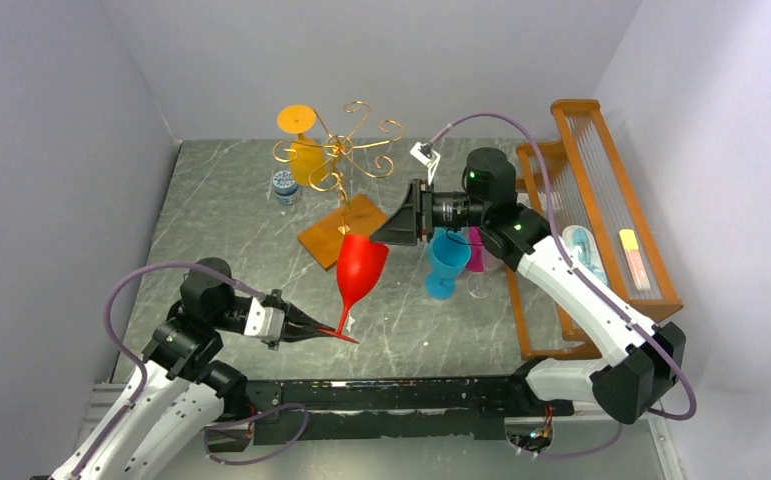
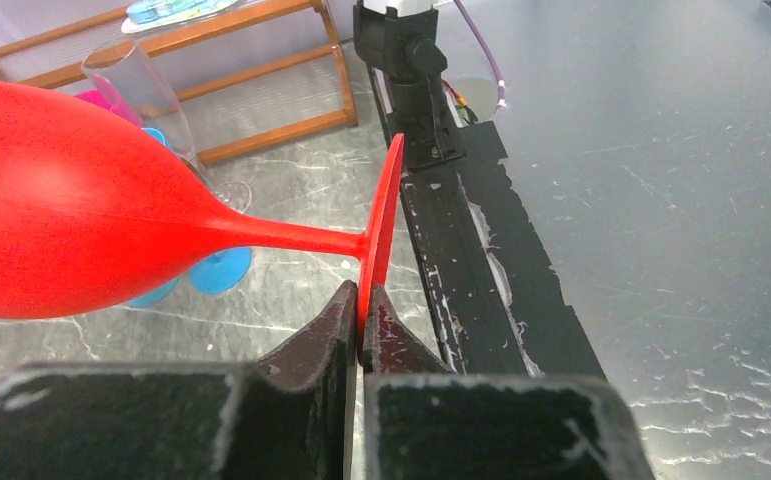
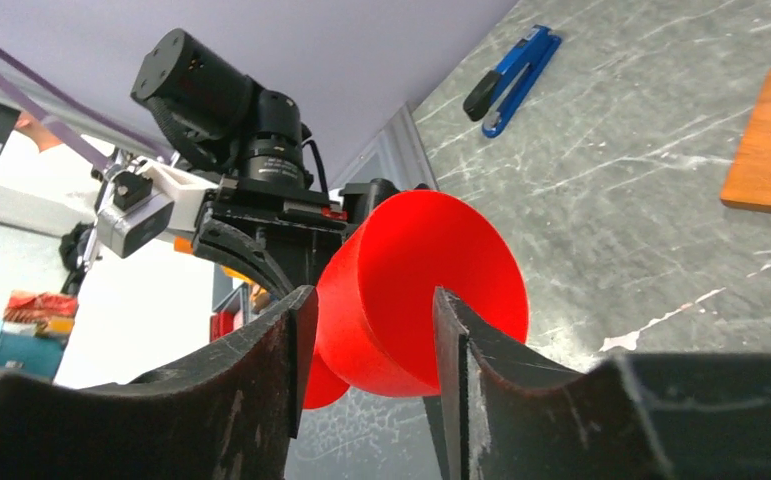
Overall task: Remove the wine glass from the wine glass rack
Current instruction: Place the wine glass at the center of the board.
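A red wine glass (image 1: 361, 265) hangs tilted above the table in front of the gold wire wine glass rack (image 1: 349, 150), clear of its wooden base (image 1: 341, 232). My left gripper (image 1: 339, 335) is shut on the edge of the glass's round foot (image 2: 386, 215), fingertips pinching it (image 2: 361, 300). My right gripper (image 1: 375, 238) is open at the bowl's rim. In the right wrist view the jaws (image 3: 366, 300) straddle the wall of the red bowl (image 3: 411, 270) with gaps showing. An orange wine glass (image 1: 306, 150) hangs upside down on the rack.
A blue glass (image 1: 446, 262), a pink glass (image 1: 476, 250) and a clear glass (image 2: 146, 85) stand right of the red one. An orange wooden frame (image 1: 601, 200) fills the right side. A small blue-white jar (image 1: 285, 186) sits by the rack. A blue tool (image 3: 511, 65) lies on the table.
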### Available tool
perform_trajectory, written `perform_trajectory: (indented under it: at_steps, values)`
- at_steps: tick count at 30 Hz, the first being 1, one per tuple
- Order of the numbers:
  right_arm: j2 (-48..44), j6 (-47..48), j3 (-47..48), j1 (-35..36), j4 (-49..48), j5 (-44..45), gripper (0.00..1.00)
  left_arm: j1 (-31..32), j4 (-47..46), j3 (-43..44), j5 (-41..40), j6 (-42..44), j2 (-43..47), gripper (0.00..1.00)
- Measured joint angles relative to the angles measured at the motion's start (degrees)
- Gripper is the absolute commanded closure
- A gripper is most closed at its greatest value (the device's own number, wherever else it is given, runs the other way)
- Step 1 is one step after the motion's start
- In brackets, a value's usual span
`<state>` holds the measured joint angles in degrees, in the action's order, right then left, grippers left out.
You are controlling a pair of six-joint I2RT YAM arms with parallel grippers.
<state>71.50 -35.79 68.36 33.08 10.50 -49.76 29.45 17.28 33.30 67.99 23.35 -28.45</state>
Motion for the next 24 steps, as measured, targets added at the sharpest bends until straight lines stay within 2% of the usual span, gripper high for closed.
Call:
perform_trajectory:
  at_steps: [10, 17, 24]
  values:
    - [2.9, -0.3, 1.8, 1.4, 1.1, -5.4, 0.6, 0.0, 2.9, 0.9, 0.7, 3.6, -1.6, 0.95]
    - [3.6, 0.4, 3.5, 2.0, 2.7, -7.2, 0.73, 0.0, 3.5, 1.0, 1.6, 4.9, -1.8, 0.95]
    - [3.7, -0.1, 3.7, 2.3, 2.3, -9.6, 0.72, 0.0, 7.2, 3.1, 2.0, 8.5, -3.1, 0.95]
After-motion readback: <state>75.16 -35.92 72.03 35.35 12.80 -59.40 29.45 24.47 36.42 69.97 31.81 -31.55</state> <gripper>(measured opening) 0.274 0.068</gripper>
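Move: Near its right-hand end, the left hand already grips the red wine glass by its foot; the glass leans up and forward, its middle about 7 cm ahead, 4 cm right and 5 cm above that hand. From the right hand, open at the rim, the glass's middle lies some 6 cm back, 4 cm left and 5 cm down. The standing blue glass is about 14 cm ahead and 13 cm right of the right hand, 22 cm lower, and the rack's wooden base 27 cm ahead, 8 cm left and 30 cm lower. Drawing back some 3 cm and slightly left, the right hand brings its fingers over the near wall of the glass's rim, swinging about 10 degrees counter-clockwise as they close to roughly half their earlier gap, one finger inside the mouth and one outside. The left hand practically stays put and keeps its pinch on the foot. ##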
